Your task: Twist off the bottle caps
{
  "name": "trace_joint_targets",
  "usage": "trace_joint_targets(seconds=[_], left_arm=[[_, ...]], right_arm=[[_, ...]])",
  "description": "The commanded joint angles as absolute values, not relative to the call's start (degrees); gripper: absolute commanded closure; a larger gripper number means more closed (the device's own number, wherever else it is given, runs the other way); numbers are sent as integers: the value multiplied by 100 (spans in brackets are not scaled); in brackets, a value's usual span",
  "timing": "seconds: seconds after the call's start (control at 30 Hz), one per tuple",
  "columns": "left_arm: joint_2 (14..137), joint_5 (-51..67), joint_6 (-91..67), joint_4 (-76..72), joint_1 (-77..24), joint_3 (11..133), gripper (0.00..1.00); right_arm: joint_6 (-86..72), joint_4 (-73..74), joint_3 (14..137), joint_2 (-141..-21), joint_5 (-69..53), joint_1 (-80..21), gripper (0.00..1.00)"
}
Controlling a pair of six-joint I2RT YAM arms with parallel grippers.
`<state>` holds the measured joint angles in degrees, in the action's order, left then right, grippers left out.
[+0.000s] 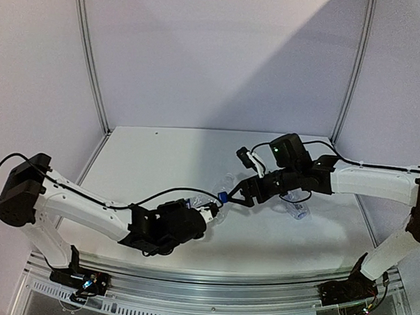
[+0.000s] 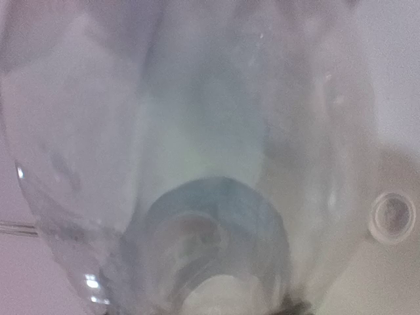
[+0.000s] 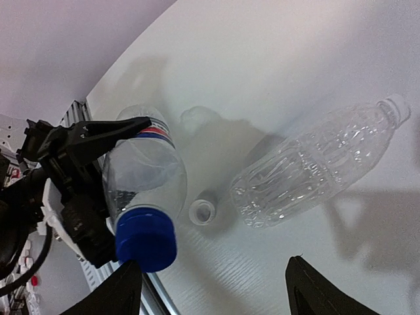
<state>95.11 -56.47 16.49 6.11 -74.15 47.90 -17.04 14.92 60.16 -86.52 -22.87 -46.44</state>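
My left gripper [image 1: 209, 212] is shut on a clear bottle [image 3: 147, 174] with a blue and red label and holds it off the table. The bottle's blue cap [image 3: 146, 239] points toward my right gripper [image 3: 216, 295]. In the top view the blue cap [image 1: 223, 197] sits right at the right gripper's [image 1: 237, 196] tips. The right jaws stand open, with the cap just beside the left finger [image 3: 121, 292] and nothing clamped. A loose white cap [image 3: 202, 212] lies open side up on the table. In the left wrist view the held bottle [image 2: 197, 144] fills the frame, with the white cap [image 2: 392, 216] at the right.
A plain dented clear bottle [image 3: 315, 164] lies on its side on the white table [image 3: 275, 52], under the right arm in the top view [image 1: 295, 205]. A faint clear bottle shape [image 1: 227, 180] lies just behind the grippers. Side rails edge the table.
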Motion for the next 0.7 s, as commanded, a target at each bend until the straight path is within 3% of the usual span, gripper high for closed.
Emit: trace_joint_targets(seconds=[0.0, 0.27, 0.67], left_arm=[[9104, -5424, 2021, -167, -7597, 4570, 100], [9031, -5396, 2040, -293, -7642, 4515, 100], [8693, -5266, 2083, -510, -7655, 4323, 100]], right_arm=[[-2146, 1244, 6168, -8791, -2941, -4665, 26], [-2286, 1000, 6101, -8753, -3398, -4661, 30], [-2412, 964, 6148, -8913, -3777, -4660, 52]])
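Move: The blue cap of the labelled bottle, which the left hand holds tilted with its cap end up, lies about 3 cm to the right hand's left and 2 cm back, roughly level with it. From the left hand that cap is some 8 cm to the right, level fore and aft, and 5 cm up. On the table, about 15 cm below the right hand, a loose cap lies 10 cm to its left and 2 cm back; the clear bottle lies 14 cm ahead and 4 cm left. Back, left and up together, about 4 cm in all, the right hand eases in on the blue cap, tipping its fingers up by some 15 degrees. Its fingers narrow from wide to about half open, one to either side of the cap, without yet pinching it. The left hand keeps its grip on the bottle and raises it about 2 cm. ##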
